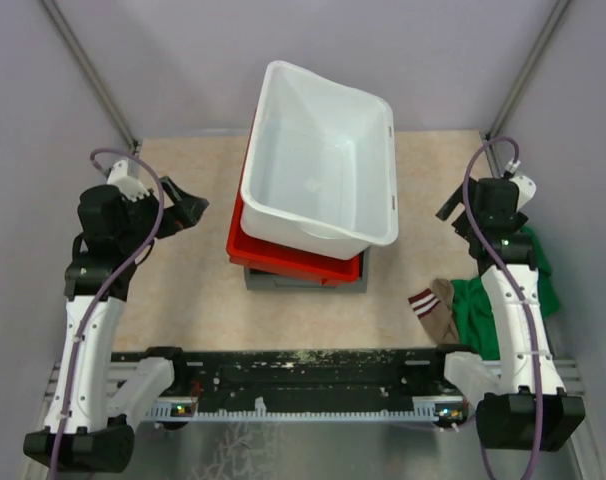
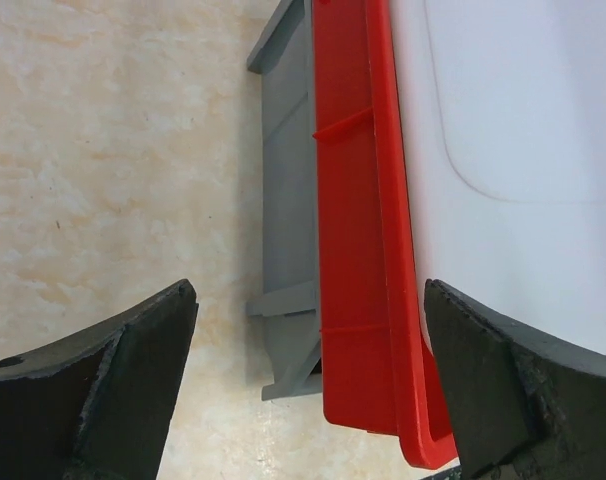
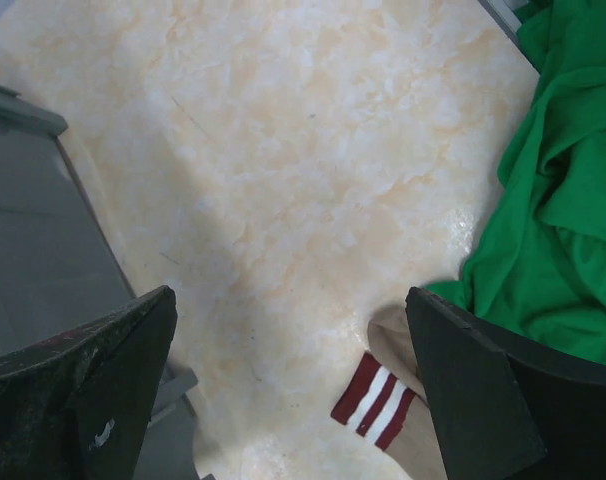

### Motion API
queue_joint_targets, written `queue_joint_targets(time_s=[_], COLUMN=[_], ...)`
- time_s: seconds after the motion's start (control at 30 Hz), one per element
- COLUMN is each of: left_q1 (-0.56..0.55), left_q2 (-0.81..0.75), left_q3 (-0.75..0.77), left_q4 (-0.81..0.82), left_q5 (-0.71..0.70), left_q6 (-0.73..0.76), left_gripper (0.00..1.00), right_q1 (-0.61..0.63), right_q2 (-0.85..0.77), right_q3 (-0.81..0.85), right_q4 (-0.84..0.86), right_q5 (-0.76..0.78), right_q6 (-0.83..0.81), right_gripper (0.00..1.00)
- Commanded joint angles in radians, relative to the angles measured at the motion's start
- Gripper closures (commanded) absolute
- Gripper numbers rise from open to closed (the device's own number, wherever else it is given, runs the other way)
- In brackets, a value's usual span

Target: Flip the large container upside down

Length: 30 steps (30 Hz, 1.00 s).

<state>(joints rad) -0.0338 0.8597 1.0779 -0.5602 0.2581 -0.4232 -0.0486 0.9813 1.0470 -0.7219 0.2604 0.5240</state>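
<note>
The large container [image 1: 323, 165] is a white tub, open side up. It rests slightly askew on a red bin [image 1: 283, 255], which sits on a grey bin [image 1: 303, 281], in the middle of the table. My left gripper [image 1: 188, 210] hovers open to the left of the stack, touching nothing. In the left wrist view the left gripper [image 2: 311, 295] faces the white tub's side [image 2: 523, 120], the red bin [image 2: 363, 250] and the grey bin [image 2: 288, 200]. My right gripper [image 1: 453, 210] hangs open to the right of the stack, empty. In the right wrist view the right gripper [image 3: 288, 295] is above bare table.
A green cloth [image 1: 483, 310] and a tan sock with red and white stripes [image 1: 433, 305] lie at the near right. They show as the green cloth [image 3: 563, 220] and sock [image 3: 378, 395] in the right wrist view, with the grey bin [image 3: 33, 230] at the left. A black rail [image 1: 313, 365] runs along the near edge.
</note>
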Motion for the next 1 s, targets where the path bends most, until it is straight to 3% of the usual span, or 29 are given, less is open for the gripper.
queue_joint_targets(time_s=[0.0, 0.57, 0.77, 0.97], left_q1=[-0.001, -0.001, 0.0, -0.001], left_q2=[-0.023, -0.074, 0.007, 0.03], left_q3=[-0.011, -0.037, 0.015, 0.024], left_q4=[0.038, 0.069, -0.011, 0.004], left_q5=[-0.021, -0.113, -0.106, -0.03], left_q6=[-0.007, -0.05, -0.041, -0.005], left_gripper=[0.0, 0.0, 0.0, 0.0], right_q1=[-0.002, -0.003, -0.006, 0.002], right_q2=[-0.036, -0.039, 0.101, 0.151], right_q3=[-0.01, 0.019, 0.269, 0.331], right_q4=[0.057, 0.085, 0.021, 0.129], right_q5=[0.025, 0.02, -0.222, -0.489], right_q6=[0.006, 0.028, 0.039, 0.094], right_gripper=[0.02, 0.02, 0.02, 0.02])
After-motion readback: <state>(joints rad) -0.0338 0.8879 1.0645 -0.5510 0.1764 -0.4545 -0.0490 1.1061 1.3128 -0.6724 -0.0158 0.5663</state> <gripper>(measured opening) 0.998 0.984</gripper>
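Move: The container's middle lies about 12 cm ahead and 25 cm to the left of the right hand, some 3 cm below it; its right rim is only about 13 cm to that hand's left. The red bin under the container is roughly 8 cm ahead, 28 cm left and 12 cm lower. The green cloth lies some 17 cm right and 6 cm back on the table, 23 cm down. From the left hand the container's middle is about 12 cm ahead, 25 cm right and 10 cm below. Touching nothing, the right hand heads for the container's right side: nearly still at first, it then climbs quickly by about 9 cm while reaching some 5 cm forward and as far left. On the way its fingers tip up, swing counter-clockwise and roll left side up, about 10 degrees each, staying wide open. The open left hand only shifts a centimetre or so beside the stack, rising slightly and then sinking. ##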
